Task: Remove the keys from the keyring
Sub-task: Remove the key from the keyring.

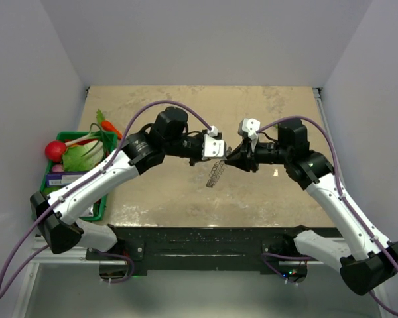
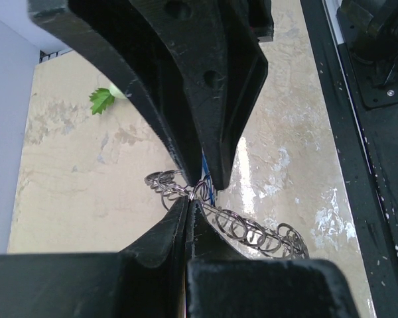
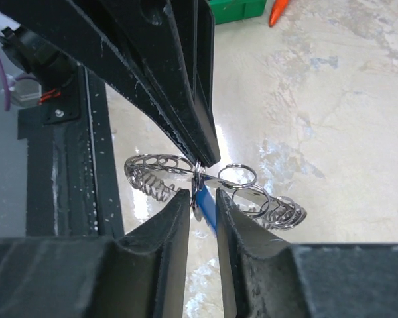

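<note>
The keyring (image 1: 214, 174), a grey coil-like metal loop, hangs above the middle of the table between both arms. My left gripper (image 1: 219, 151) is shut on its top; its closed fingertips (image 2: 188, 202) pinch a small ring of the keyring (image 2: 252, 228). The key (image 3: 205, 199), with a bright blue head, hangs from the keyring (image 3: 152, 171) just below that pinch. My right gripper (image 3: 203, 197) is closing its jaws on both sides of the blue head. From the top view, my right gripper (image 1: 231, 158) meets the left one tip to tip.
A green bin (image 1: 69, 137) stands at the left edge with a white radish (image 1: 86, 149), a red ball (image 1: 55, 150) and a carrot (image 1: 109, 126). A black rail (image 1: 205, 238) runs along the near table edge. White walls enclose the table.
</note>
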You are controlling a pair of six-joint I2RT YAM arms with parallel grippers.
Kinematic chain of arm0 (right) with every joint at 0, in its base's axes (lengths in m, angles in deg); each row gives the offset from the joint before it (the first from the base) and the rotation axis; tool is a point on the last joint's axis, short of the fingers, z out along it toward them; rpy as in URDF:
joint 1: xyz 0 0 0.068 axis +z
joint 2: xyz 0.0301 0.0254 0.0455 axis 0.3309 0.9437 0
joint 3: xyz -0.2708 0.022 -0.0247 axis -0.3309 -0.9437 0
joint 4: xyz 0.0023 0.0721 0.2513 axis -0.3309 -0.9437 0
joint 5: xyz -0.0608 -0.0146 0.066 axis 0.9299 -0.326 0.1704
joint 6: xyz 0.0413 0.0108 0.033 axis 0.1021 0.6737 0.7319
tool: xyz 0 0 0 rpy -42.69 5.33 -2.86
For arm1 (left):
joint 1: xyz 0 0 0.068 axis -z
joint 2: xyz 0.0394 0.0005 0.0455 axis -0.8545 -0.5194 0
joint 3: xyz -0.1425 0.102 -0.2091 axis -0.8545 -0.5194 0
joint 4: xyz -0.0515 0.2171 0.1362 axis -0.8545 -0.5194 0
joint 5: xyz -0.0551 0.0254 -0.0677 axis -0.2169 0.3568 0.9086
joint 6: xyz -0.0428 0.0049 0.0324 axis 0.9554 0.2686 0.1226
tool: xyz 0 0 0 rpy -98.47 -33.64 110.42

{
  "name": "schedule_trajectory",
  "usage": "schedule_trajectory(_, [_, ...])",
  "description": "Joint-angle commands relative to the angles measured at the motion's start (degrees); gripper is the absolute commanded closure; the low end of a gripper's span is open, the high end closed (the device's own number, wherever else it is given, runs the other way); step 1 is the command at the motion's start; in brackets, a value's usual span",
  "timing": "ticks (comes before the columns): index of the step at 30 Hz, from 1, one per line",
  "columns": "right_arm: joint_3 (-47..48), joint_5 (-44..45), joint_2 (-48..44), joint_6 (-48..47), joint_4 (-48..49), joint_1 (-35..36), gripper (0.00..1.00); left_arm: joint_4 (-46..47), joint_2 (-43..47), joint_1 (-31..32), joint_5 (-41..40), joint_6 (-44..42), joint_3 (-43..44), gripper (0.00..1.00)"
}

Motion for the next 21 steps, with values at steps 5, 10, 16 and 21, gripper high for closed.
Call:
schedule_trajectory(5, [-0.24,0.38,-0.54,0.22,2.53,0.26,1.0,7.39,0.5,-2.92,6.48,6.15,2.52,1.0])
schedule_trajectory(10, [0.82,0.47,0.08,1.1,3.14,0.26,1.0,9.5,-0.12,-3.8,10.17,9.4,1.91,1.0])
schedule_trajectory(16, [2.93,-2.51,2.45,1.01,1.12,0.26,1.0,14.59,-0.56,-5.91,19.22,14.75,-1.08,1.0])
schedule_trajectory(21, [3.28,-3.84,3.51,0.57,0.41,-0.01,1.0,20.13,-0.65,-7.49,26.34,20.3,-4.07,1.0])
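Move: The blue-tagged key sits practically between the right hand's open fingertips, level with them fore and aft, about 1 cm to the left and 1 cm below. From the left hand, whose shut fingers still hold the keyring's rim, the key lies level fore and aft, roughly 2 cm to the right and 2 cm below. The keyring's middle hangs about 6 cm below the left hand, some 1 cm back and straight under it sideways; from the right hand it is about 1 cm back, 2 cm left and 5 cm below. The blue-tagged key is pinched just below its joint with the keyring by the right fingers, which go from slightly open to nearly shut while that hand all but stays in place. The keyring's rim stays gripped in the left fingers as the left hand rises about 1 cm and rolls, its fingertips levelling out, some 15 degrees in all. ##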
